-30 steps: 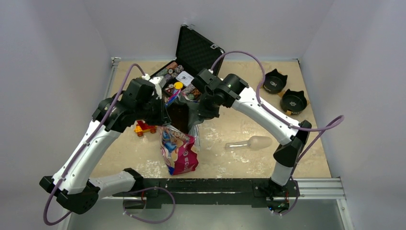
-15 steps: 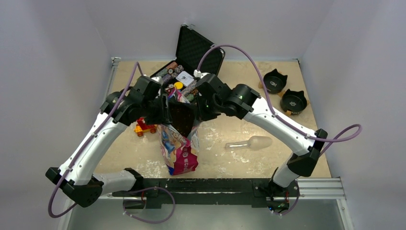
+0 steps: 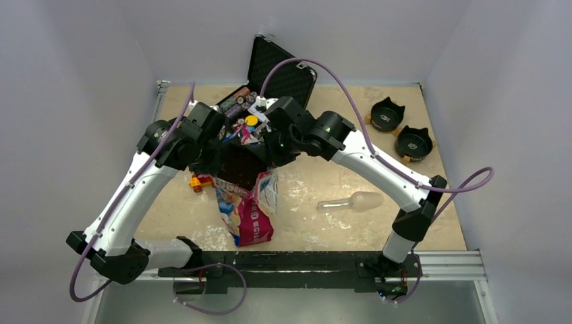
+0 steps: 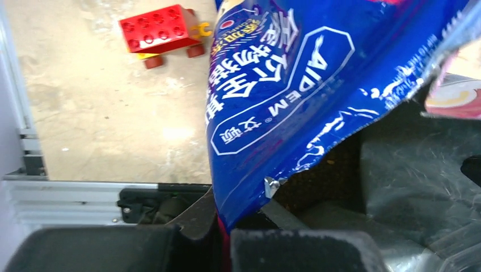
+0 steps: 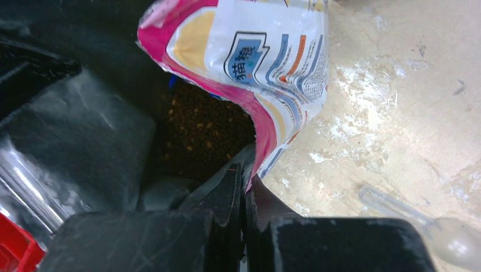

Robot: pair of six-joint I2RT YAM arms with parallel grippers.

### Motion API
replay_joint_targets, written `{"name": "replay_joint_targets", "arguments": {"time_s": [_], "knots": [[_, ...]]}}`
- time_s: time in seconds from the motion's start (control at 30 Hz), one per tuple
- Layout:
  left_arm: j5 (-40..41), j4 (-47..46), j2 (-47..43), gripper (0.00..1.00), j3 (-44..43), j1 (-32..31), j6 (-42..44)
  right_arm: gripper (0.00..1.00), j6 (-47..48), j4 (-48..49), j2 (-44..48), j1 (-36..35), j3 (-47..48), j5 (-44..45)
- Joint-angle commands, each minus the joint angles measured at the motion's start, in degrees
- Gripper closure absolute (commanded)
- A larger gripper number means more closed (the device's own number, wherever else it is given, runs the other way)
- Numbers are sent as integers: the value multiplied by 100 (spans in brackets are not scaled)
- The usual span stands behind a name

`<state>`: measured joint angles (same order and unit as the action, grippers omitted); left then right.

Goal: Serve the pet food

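The pet food bag (image 3: pixel 247 208), glossy with pink edges, stands in the middle of the table with its mouth pulled wide. My left gripper (image 4: pixel 227 225) is shut on the bag's blue left wall (image 4: pixel 283 85). My right gripper (image 5: pixel 247 182) is shut on the pink-edged right wall (image 5: pixel 272 62). The pet food (image 5: pixel 199 129) shows as dark-brown kibble deep inside the bag, also glimpsed in the left wrist view as pet food (image 4: pixel 320 181). From above, the left gripper (image 3: pixel 219 160) and right gripper (image 3: pixel 272 152) flank the dark opening.
Two black cat-eared bowls (image 3: pixel 387 115) (image 3: pixel 413 143) sit at the back right. A clear plastic scoop (image 3: pixel 352 201) lies right of the bag. An open black case (image 3: pixel 283 71) with poker chips stands behind. A red toy brick car (image 4: pixel 161 29) rests left of the bag.
Both grippers have shifted slightly left while holding the bag's rim. The bag's mouth is spread wider and the bag itself has slid a little to the left.
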<state>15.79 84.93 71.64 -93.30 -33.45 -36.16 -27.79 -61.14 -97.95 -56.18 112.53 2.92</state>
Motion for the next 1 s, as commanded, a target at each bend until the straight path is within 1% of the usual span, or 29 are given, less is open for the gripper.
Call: {"name": "replay_joint_targets", "arguments": {"time_s": [0.0, 0.13, 0.2, 0.3, 0.37, 0.43, 0.5, 0.53, 0.6, 0.63, 0.7, 0.73, 0.77, 0.8, 0.87, 0.93, 0.97], "knots": [[1543, -251, -213, 100, -1254, 29, 528, 100, 465, 643, 93, 37, 560, -575], [1589, -57, 138, 100, -2191, 28, 874, 100, 315, 971, -117, 80, 928, -1410], [1800, -7, 275, 100, -2423, 27, 1011, 100, 324, 1315, -148, 103, 867, -1762], [2087, -123, 380, 100, -2527, 32, 1197, 100, 378, 1524, -422, 161, 1192, -1949], [2093, -158, 471, 100, -2635, 39, 1288, 100, 285, 1425, -731, 234, 1583, -1998], [1954, -4, 558, 100, -2870, 36, 1264, 100, 106, 1213, -982, 283, 1970, -2121], [1680, 15, 528, 100, -2863, 34, 1197, 100, -1, 1077, -935, 283, 1926, -2140], [1457, -80, 454, 100, -2738, 36, 1173, 100, 5, 1146, -740, 283, 1630, -2133], [833, -429, 268, 100, -2354, 25, 1050, 100, 86, 1582, -124, 307, 520, -2078], [438, -764, 155, 100, -2047, 30, 967, 100, 128, 1860, 198, 359, -379, -2099], [-621, -1412, -29, 100, -1344, 27, 775, 100, 71, 2291, 816, 596, -1392, -2387], [-1096, -1658, -59, 100, -1024, 8, 599, 100, 13, 2427, 1142, 749, -2160, -2553], [-1455, -1884, -59, 100, -714, -43, 348, 100, -21, 2540, 1401, 867, -2696, -2641], [-1769, -2010, -20, 100, -483, -130, 170, 100, -34, 2583, 1653, 937, -3146, -2567], [-2122, -2244, 132, 100, -155, -366, -109, 100, -99, 2570, 2120, 1025, -3905, -2212], [-2412, -2570, 258, 100, 137, -557, -398, 100, -139, 2432, 2438, 1073, -4341, -1932], [-2574, -2734, 313, 100, 275, -624, -516, 97, -169, 2266, 2529, 1070, -4411, -1747]]}}
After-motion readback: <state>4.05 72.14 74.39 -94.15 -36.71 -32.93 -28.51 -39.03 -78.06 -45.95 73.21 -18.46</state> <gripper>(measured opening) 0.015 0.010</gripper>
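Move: Both hands already pinch opposite sides of the pet food bag's open mouth. The bag's middle is about 8 cm back, 8 cm right and 14 cm below the left hand, and some 10 cm back, 8 cm left and 16 cm below the right. The red toy car is 5 cm ahead and 8 cm left of the left hand; the scoop is 4 cm back and 25 cm right of the right hand, both down on the table. Still pinching the bag's rim, both hands lift it leftward, then sweep right about 12 cm and down. ##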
